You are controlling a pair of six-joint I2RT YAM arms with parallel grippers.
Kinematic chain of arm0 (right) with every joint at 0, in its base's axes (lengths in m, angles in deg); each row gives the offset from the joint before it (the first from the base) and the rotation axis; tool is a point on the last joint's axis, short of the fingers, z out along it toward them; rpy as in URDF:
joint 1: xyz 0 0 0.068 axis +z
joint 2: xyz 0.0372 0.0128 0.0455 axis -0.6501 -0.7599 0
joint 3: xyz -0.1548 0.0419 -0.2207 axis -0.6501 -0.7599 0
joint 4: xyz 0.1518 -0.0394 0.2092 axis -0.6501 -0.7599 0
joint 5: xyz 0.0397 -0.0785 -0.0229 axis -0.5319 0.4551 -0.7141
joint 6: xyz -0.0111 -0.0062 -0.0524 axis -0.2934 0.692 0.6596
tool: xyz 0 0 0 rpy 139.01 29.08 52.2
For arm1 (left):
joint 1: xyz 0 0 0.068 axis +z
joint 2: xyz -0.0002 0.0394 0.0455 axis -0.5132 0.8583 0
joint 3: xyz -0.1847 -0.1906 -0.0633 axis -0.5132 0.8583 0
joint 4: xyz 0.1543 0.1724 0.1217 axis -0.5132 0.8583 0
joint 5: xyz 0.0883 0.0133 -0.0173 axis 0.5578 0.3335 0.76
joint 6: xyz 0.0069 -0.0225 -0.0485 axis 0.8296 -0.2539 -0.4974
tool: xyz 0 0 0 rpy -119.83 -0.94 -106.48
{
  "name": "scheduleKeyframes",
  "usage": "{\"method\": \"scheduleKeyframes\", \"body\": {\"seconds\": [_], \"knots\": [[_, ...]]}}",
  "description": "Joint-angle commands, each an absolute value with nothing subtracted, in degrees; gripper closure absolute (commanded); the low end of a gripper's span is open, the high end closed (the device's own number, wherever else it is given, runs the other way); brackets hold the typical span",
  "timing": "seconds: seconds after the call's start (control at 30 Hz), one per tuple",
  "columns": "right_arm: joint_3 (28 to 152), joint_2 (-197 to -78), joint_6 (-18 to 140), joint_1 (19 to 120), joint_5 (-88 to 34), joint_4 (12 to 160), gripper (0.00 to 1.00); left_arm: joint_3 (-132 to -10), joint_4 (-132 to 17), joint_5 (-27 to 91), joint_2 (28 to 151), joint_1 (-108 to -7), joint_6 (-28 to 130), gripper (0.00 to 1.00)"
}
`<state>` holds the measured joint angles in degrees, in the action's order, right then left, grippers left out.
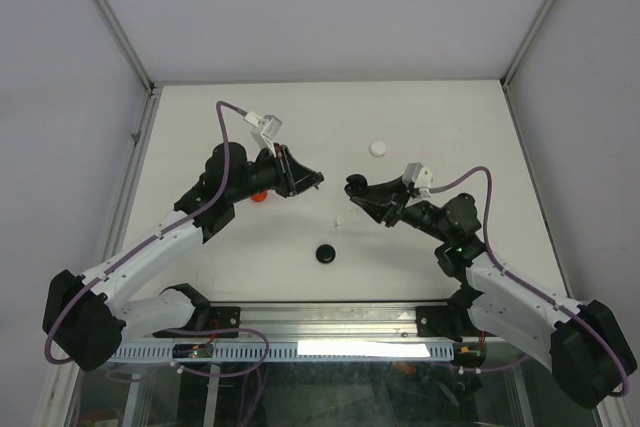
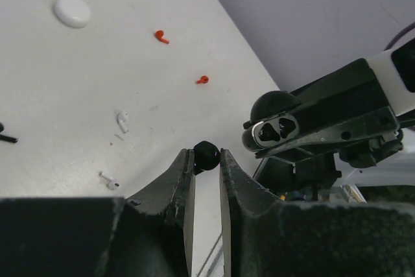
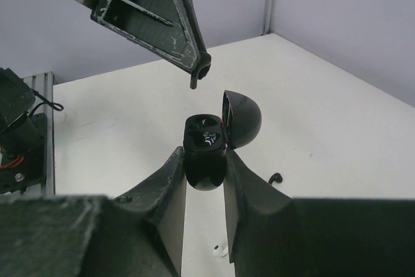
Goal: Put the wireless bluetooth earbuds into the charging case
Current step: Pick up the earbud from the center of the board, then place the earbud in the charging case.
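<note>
My right gripper [image 3: 206, 155] is shut on the open black charging case [image 3: 206, 135], lid [image 3: 241, 117] swung back, both sockets showing empty. It also shows in the left wrist view [image 2: 275, 128] and the top view [image 1: 355, 185]. My left gripper [image 2: 206, 155] is shut on a black earbud [image 2: 207, 154], held in the air a little short of the case. From the right wrist view that earbud [image 3: 200, 77] hangs just above the case. The left gripper [image 1: 318, 179] faces the case over the table's middle.
On the table lie two red earbuds [image 2: 161, 36] [image 2: 202, 80], two white earbuds [image 2: 122, 120] [image 2: 109, 180], a black earbud [image 3: 277, 177], a white disc [image 1: 378, 148] and a black disc [image 1: 325, 254]. A red item [image 1: 258, 196] lies under the left arm.
</note>
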<state>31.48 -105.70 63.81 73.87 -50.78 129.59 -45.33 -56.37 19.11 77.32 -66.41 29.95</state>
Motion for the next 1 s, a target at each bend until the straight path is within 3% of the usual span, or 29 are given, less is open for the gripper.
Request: {"method": "scheduleKeyframes", "body": {"seconds": [0.0, 0.4, 0.97], "knots": [[32.96, -106.94, 63.50, 74.92, -45.98, 139.81, 1.00, -42.56, -71.10, 14.86, 73.96, -66.36, 22.69, 0.91], [31.97, -111.60, 63.47, 77.58, -44.97, 147.72, 1.00, -38.50, -88.67, 14.58, 74.37, -71.11, 20.39, 0.90], [30.90, -112.78, 64.20, 78.00, -48.72, 152.98, 1.00, -39.21, -92.47, 16.02, 78.45, -76.60, 25.20, 0.89]]}}
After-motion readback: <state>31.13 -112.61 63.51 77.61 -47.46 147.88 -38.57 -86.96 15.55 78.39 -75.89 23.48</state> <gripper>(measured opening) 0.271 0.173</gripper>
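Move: The earbud is already in my left fingers, high over the board. The open black case, held in my right hand, lies about 8 cm to their right, 2 cm nearer my bases and roughly level. Some 23 cm below my left hand, one white earbud lies about 5 cm right and 1 cm back, the other about 12 cm right and 5 cm ahead. From my right hand, the held earbud is about 9 cm left, 3 cm ahead and level. Keeping my grip on the earbud, I carry it with my left hand up, to the right and back, about 5 cm each way, towards the case mouth, dipping a centimetre at the end. The wrist swings my left fingers up to level and slightly clockwise, some 25 degrees in all. Meanwhile my right hand lifts the case about 3.5 cm, edges it left and tips it slightly upward. ##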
